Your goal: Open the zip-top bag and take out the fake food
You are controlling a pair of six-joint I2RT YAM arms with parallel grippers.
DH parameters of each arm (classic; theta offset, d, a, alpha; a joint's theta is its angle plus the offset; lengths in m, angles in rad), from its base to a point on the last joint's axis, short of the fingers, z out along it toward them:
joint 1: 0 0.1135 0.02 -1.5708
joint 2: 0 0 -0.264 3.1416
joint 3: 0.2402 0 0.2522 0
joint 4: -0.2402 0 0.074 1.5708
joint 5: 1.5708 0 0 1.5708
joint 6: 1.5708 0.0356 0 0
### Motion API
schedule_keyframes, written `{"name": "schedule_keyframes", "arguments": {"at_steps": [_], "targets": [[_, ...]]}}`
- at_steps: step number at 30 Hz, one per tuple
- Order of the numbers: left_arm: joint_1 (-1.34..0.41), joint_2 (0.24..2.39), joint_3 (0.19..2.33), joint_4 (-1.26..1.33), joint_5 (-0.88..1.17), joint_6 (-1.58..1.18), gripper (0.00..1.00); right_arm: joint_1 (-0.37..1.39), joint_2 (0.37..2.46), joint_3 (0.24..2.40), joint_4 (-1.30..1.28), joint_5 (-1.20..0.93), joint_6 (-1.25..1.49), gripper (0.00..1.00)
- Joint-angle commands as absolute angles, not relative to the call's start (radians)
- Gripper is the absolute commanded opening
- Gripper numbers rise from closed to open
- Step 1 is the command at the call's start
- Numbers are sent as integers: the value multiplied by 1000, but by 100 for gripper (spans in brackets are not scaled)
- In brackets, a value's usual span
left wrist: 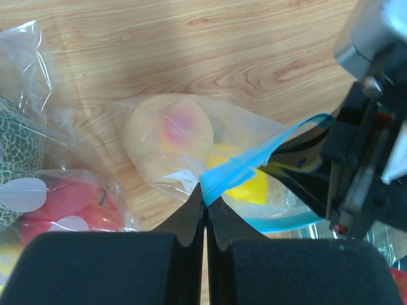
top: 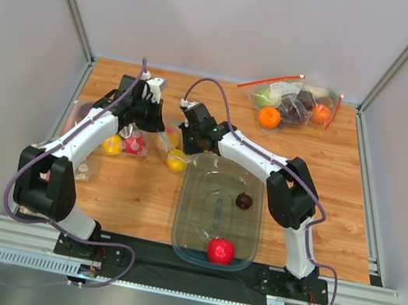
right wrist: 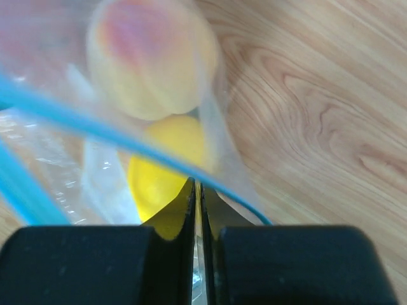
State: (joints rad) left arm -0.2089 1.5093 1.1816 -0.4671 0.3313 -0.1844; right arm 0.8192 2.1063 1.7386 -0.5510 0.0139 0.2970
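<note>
The zip-top bag [top: 166,141] lies on the wooden table between my two grippers, its light-blue strip [left wrist: 273,141] pulled apart at the mouth. Inside it are the orange-yellow peach [left wrist: 170,130] and the yellow lemon [left wrist: 248,184]. My left gripper [left wrist: 205,201] is shut on one side of the blue strip. My right gripper [right wrist: 197,188] is shut on the other side of the mouth, just under the blue strip [right wrist: 95,126], with the lemon [right wrist: 159,171] and peach [right wrist: 149,60] beyond it. The red apple [top: 221,250] and the maroon plum [top: 244,201] lie in a clear tray [top: 189,229].
A larger clear bag with red strips [top: 296,102] holds an orange, grapes and green fruit at the back right. Another clear bag [top: 122,144] with red and yellow pieces lies left of the zip-top bag, also in the left wrist view [left wrist: 70,197]. Grey walls surround the table.
</note>
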Motion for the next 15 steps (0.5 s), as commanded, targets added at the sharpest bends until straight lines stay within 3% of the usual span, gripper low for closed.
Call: {"name": "schedule_keyframes", "arguments": {"at_steps": [1, 6, 15], "targets": [[-206, 1493, 1223, -448, 330, -175, 0, 795, 2053, 1692, -456, -37, 357, 5], [-206, 1500, 1229, -451, 344, -173, 0, 796, 2075, 1730, -430, -93, 341, 11], [-206, 1499, 1244, -440, 492, -121, 0, 795, 2079, 1698, -243, -112, 364, 51]]}}
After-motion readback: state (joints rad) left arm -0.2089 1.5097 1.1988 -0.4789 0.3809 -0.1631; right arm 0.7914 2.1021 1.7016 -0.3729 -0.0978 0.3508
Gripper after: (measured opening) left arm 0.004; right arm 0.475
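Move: The yellow fruit inside the bag lies just under the right fingertips, about 5 cm below, some 2 cm to their left and 1 cm back; the peach is about 5 cm ahead and 6 cm to the left of the hand. The tub's middle is some 14 cm right and 13 cm back. From the left hand, which holds the blue zip lip, the yellow fruit is about 5 cm right, 1 cm ahead and 12 cm down. The right hand, nearly shut and empty in the mouth of the bag, dips about 1 cm while slipping to its right, then reverses and goes left, up and forward to end some 3 cm from where it began, on the peach's side of the yellow fruit. As it goes, its fingers spread to about half open inside the mouth and swing roughly 10 degrees to point more to the left and less steeply down, while the left hand keeps its pinch on the blue zip lip and stays almost in place. ##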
